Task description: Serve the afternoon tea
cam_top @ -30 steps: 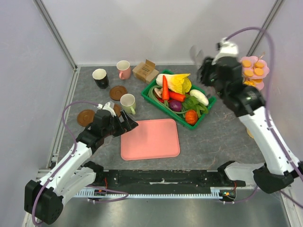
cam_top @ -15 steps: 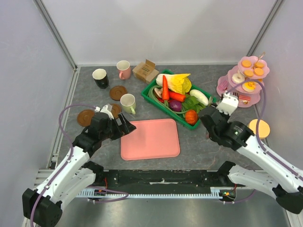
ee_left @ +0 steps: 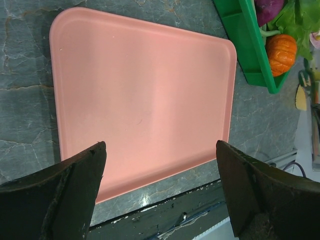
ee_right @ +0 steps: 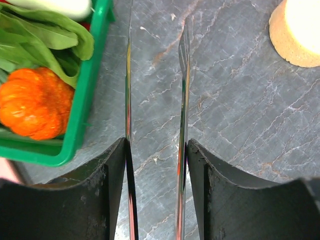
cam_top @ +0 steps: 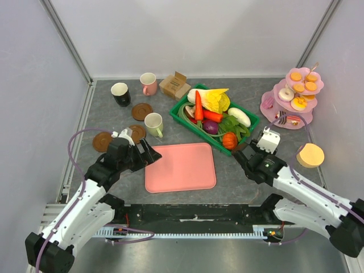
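My right gripper (ee_right: 156, 145) holds a pair of thin metal tongs (ee_right: 128, 100). Their two blades lie against the inner faces of its fingers, with nothing between the tips. It hangs low over the grey table (cam_top: 244, 187) beside the green basket (cam_top: 252, 121). A round yellow cake (cam_top: 310, 154) lies on the table to its right. The pink tiered stand (cam_top: 272, 103) holds donuts and orange biscuits. My left gripper (ee_left: 160, 150) is open over the left edge of the pink tray (ee_left: 145, 95). Black (cam_top: 120, 94), pink (cam_top: 148, 83) and pale-green (cam_top: 153, 124) mugs stand at the back left.
The green basket holds toy vegetables, among them a pumpkin (ee_right: 35, 102). Brown coasters (cam_top: 142, 111) lie among the mugs. A small cardboard box (cam_top: 175, 85) sits behind the basket. The black rail of the arm bases (cam_top: 193, 213) runs along the near edge.
My right arm has swung down from the tiered stand to low over the table by the basket. The left arm has drawn back slightly toward the near edge.
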You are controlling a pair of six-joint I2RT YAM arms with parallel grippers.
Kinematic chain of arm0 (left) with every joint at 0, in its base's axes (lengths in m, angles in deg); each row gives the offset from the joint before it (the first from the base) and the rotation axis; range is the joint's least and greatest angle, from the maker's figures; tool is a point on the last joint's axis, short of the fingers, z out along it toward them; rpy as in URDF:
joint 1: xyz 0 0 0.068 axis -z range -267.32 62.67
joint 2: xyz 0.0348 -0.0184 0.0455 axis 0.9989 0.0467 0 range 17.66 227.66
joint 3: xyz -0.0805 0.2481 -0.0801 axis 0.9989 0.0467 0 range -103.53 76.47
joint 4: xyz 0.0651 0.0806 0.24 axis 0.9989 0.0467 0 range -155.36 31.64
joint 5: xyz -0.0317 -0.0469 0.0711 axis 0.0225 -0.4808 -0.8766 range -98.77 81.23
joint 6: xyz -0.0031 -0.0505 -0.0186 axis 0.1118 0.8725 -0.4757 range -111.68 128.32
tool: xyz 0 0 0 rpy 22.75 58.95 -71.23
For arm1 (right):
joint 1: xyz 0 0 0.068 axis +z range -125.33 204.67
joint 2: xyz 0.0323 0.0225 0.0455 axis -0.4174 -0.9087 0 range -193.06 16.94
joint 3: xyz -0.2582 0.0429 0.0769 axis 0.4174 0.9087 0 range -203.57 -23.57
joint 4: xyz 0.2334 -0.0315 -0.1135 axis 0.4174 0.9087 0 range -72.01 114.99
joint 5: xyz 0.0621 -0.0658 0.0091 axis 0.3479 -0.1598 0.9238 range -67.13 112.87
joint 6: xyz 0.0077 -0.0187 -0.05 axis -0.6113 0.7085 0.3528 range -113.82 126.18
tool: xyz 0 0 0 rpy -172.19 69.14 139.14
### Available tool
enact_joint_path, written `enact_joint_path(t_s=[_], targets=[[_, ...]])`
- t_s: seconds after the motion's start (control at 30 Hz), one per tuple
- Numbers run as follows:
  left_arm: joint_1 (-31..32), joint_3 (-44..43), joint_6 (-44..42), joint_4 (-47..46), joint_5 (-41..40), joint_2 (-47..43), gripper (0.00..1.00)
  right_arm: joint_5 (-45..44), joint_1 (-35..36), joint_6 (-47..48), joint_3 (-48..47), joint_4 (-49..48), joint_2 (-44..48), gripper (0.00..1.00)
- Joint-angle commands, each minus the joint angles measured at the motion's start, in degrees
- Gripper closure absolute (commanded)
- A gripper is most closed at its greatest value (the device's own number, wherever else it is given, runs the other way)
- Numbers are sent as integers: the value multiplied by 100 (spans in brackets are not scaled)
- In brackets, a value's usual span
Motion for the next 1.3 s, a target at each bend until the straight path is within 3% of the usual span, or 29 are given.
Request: enact_joint_path(t_s=[0.0, 0.37, 0.57, 0.77, 0.93, 1.1, 1.27], targets=[[16, -99, 239, 59, 12, -107, 4, -35, -221, 77, 218, -745, -504, 41], [16, -187, 283, 85, -67, -28, 4, 879, -696, 614, 930, -2206, -734, 29], [7, -266, 309, 85, -137, 68, 4, 1152, -767, 763, 913, -2197, -699, 2], [7, -424, 327, 85, -304, 165, 4, 1258, -776, 842, 825, -2170, -400, 2], [16, -731, 300, 7, -410, 463, 4, 1354, -767, 1439, 334, -2030, 57, 2], [16, -960, 283, -406, -366, 1078, 4, 1495, -767, 2115, 157, -2134, 654, 2], [60, -1434, 265, -618, -637, 1895, 4, 1679, -767, 2511, 560, -2801, 1479, 2]])
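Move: The right hand holds the tongs; the bare tabletop where they are to go is about 8 cm below and 2 cm forward, 1 cm left. The vegetable basket's middle is roughly 11 cm ahead and 15 cm left, the cake stand 15 cm ahead and 12 cm right, the round yellow cake 3 cm back and 21 cm right. From the empty left hand, the green mug is some 9 cm straight ahead, 4 cm lower; the pink tray's middle is 7 cm back, 10 cm right. Lower the right gripper about 7 cm, easing slightly forward, to lay the tongs on the bare table beside the basket. Spread the fingers wide to let go, then lift clear about 10 cm, drifting forward and left, tilting the fingertips up and turning counter-clockwise. As it lifts, send the open left gripper about 4 cm forward towards the green mug. ##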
